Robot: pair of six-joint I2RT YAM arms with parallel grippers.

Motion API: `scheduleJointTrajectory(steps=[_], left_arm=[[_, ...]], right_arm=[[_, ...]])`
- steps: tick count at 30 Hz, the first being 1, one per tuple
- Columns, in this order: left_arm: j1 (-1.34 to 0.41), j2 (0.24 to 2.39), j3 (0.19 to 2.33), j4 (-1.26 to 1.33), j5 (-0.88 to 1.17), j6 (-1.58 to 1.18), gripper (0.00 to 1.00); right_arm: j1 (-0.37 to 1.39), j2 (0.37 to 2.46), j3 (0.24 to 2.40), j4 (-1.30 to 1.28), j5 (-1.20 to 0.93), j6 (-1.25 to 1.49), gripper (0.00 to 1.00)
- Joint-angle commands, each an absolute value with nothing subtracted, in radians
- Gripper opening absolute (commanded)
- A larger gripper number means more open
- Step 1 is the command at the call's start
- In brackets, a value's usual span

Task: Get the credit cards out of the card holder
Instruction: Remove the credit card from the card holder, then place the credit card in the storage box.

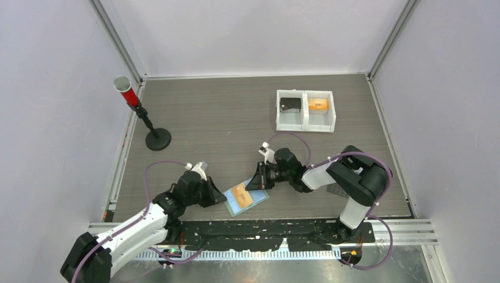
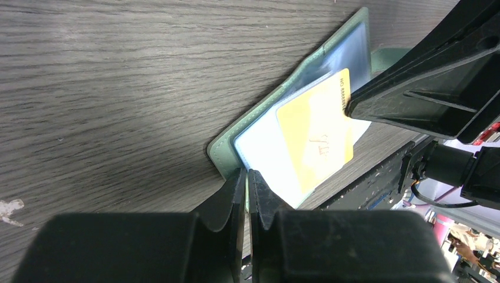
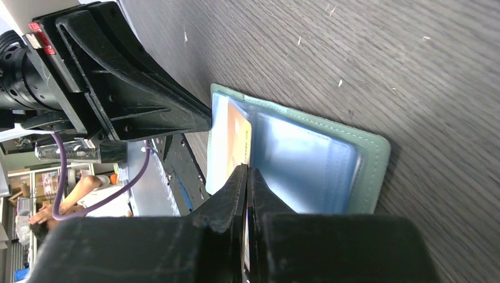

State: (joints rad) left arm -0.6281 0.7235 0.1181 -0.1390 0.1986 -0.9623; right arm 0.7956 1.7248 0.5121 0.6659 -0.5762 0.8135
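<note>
The sage-green card holder (image 1: 236, 206) lies open on the table just in front of the arm bases, pale blue pockets up. An orange-tan credit card (image 1: 242, 194) sticks partly out of it at an angle. My left gripper (image 1: 223, 197) is shut on the holder's left edge (image 2: 277, 103), its jaws (image 2: 247, 173) pinching the green rim. My right gripper (image 1: 259, 184) comes in from the right and is shut on the orange card's edge (image 3: 237, 138), jaws (image 3: 247, 170) pressed together on it. Pale blue shows under the orange card (image 2: 315, 138); card or pocket, I cannot tell.
A white two-compartment tray (image 1: 306, 127) stands at the back, holding a black flat piece (image 1: 290, 104) and an orange item (image 1: 318, 104). A red cup on a black stand (image 1: 157, 138) is at the left. The table's front edge and black rail (image 1: 259, 227) lie between the holder and the arm bases.
</note>
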Motion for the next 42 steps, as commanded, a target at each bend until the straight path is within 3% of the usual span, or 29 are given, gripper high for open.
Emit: scheduleJointTrajectory(steps=[1,15,18,24,29,42], left_arm=[[-0.625,0.749,0.129,-0.176,0.148,-0.943,0.08],[-0.624,0.758,0.171,-0.208,0.165,-0.914,0.1],[-0.625,0.739,0.21,-0.232,0.197,-0.887,0.16],[-0.625,0.709,0.356,-0.328,0.23,-0.781,0.37],[-0.625,0.739,0.462,-0.369,0.237,-0.681,0.47],[-0.625,0.943,0.602,-0.267,0.59,-0.541,0.56]], right_arm=[[0.776,1.656,0.496,0.697,-0.59,0.791,0.05],[0.694,1.581,0.531,0.465,-0.621,0.643,0.05],[0.669,1.528,0.568,0.338,-0.622,0.569,0.05],[0.66,1.451,0.626,0.2,-0.661,0.473,0.05],[0.66,1.418,0.651,0.157,-0.731,0.428,0.05],[0.665,1.318,0.631,0.158,-0.932,0.417,0.05]])
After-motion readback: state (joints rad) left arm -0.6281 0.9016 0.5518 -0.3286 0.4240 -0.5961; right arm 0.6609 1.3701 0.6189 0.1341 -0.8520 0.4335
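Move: The right hand already pinches the orange card by its far edge; the card's middle lies about 2 cm left of that hand, 3 cm back and 1 cm lower, over the left pocket. The open card holder under it has its middle about 3 cm straight back from the right fingertips and 2 cm down. From the left hand, shut at the holder's left edge, the orange card is some 6 cm right and 2 cm forward, the holder's middle roughly 7 cm right and 1 cm forward. Keeping its shut grip on the orange card's edge, the right hand draws it about 4 cm to the right and a little forward across the card holder, away from the left pocket, then lifts to some 8 cm while easing back about 4 cm, tilting up some 10 degrees and turning slightly counter-clockwise. The left hand first stays shut at the holder's left edge to hold it down, then opens to about half and leaves it, rising some 10 cm, drifting right and slightly forward and turning clockwise about 20 degrees. ##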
